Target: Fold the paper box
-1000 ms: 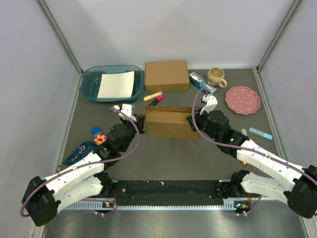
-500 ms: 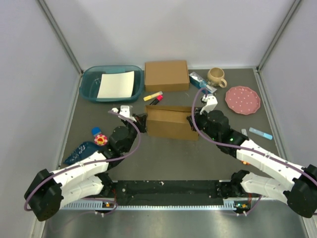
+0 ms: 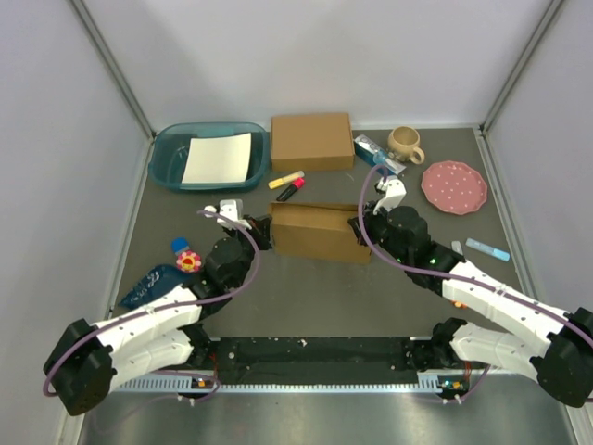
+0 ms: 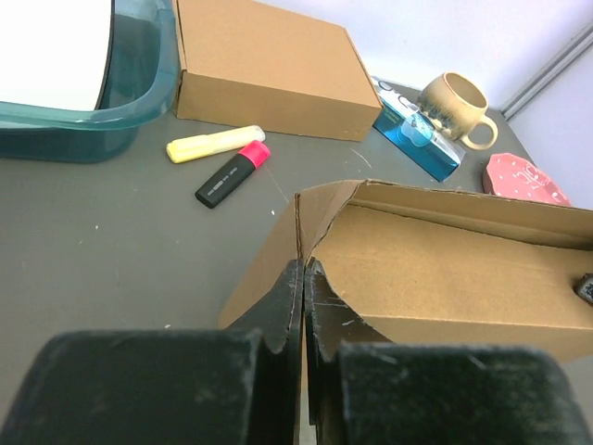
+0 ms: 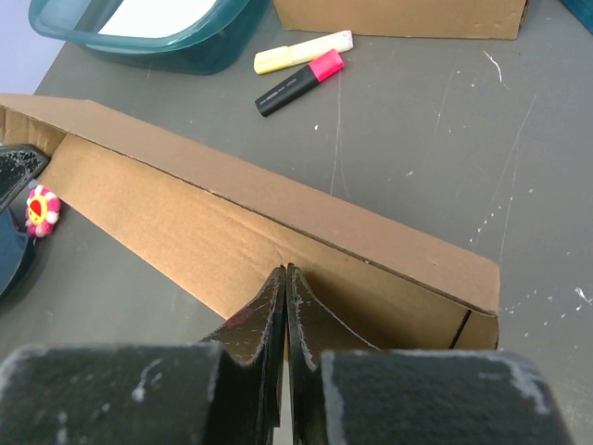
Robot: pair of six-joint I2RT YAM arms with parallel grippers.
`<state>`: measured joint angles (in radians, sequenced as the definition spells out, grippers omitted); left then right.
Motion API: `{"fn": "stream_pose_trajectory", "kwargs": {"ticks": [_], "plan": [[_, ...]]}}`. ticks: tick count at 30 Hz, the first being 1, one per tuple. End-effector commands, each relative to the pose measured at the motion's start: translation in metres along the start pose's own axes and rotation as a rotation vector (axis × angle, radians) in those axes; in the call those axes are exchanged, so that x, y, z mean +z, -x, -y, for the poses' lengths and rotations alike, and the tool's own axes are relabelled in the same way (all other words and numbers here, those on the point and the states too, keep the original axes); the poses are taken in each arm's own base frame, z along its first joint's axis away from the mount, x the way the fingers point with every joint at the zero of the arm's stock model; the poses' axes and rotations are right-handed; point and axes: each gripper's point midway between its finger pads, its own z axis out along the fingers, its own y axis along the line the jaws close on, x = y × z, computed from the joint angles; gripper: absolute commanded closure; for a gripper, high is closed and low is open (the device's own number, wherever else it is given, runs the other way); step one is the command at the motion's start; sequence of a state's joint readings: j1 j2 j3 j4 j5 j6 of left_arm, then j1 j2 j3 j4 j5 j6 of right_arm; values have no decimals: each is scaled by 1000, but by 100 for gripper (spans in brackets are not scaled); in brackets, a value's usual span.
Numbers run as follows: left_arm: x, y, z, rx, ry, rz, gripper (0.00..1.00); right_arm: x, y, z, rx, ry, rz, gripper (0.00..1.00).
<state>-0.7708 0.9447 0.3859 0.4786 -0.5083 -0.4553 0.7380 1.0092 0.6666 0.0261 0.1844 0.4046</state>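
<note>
The paper box (image 3: 320, 232) stands mid-table as brown cardboard, with a tall long wall, a folded top strip and end flaps. My left gripper (image 3: 266, 230) is at its left end. In the left wrist view the gripper (image 4: 304, 267) is shut, with the box's (image 4: 435, 269) upright corner edge running down between the fingertips. My right gripper (image 3: 359, 227) is at the right end. In the right wrist view that gripper (image 5: 285, 269) is shut, its tips touching the long wall of the box (image 5: 185, 213). Nothing shows between its fingers.
A closed cardboard box (image 3: 311, 141) sits at the back, beside a teal basin (image 3: 167, 148) holding a white sheet (image 3: 218, 158). A yellow marker (image 3: 287, 178) and a pink marker (image 3: 293, 188) lie behind the paper box. Right: blue packet (image 3: 375, 151), mug (image 3: 405, 142), pink plate (image 3: 454, 185). Left: flower toy (image 3: 188, 260).
My left wrist has swung a little to the left while its fingers stayed at the box's left end. The box and the right arm have barely moved.
</note>
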Motion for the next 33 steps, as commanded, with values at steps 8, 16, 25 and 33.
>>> {"fn": "stream_pose_trajectory", "kwargs": {"ticks": [8,16,25,33], "plan": [[-24,-93,-81,200,284,-335,100,-7,-51,16,-50,-41,-172,100],[-22,-92,-78,195,284,-341,100,-22,-18,-12,-9,72,-118,72],[-18,-90,-72,192,272,-337,100,-67,48,-43,40,179,-13,60],[-16,-86,-67,195,258,-322,100,-97,69,-16,-1,53,59,58]]}}
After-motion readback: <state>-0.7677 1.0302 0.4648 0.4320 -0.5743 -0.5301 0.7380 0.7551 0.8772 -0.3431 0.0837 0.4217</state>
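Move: My left hand already pinches the paper box at its near left corner; the box's middle lies about 12 cm right, 3 cm ahead and 4 cm below. My right hand is on the near wall's top edge towards the right end, with the box's middle some 8 cm left, 3 cm ahead and 4 cm below. From my left hand, the black marker is about 16 cm ahead and 5 cm right, and the yellow marker about 19 cm ahead and 4 cm right, both lying on the table. I keep my left fingers shut on the box's near left corner and ease it forward about 1.5 cm, turning slightly counter-clockwise. My right hand holds still at first, then opens to not quite half, comes free of the near wall and draws back about 5 cm, next climbing steeply to nearly 10 cm up and drifting a little right, away from the box. ##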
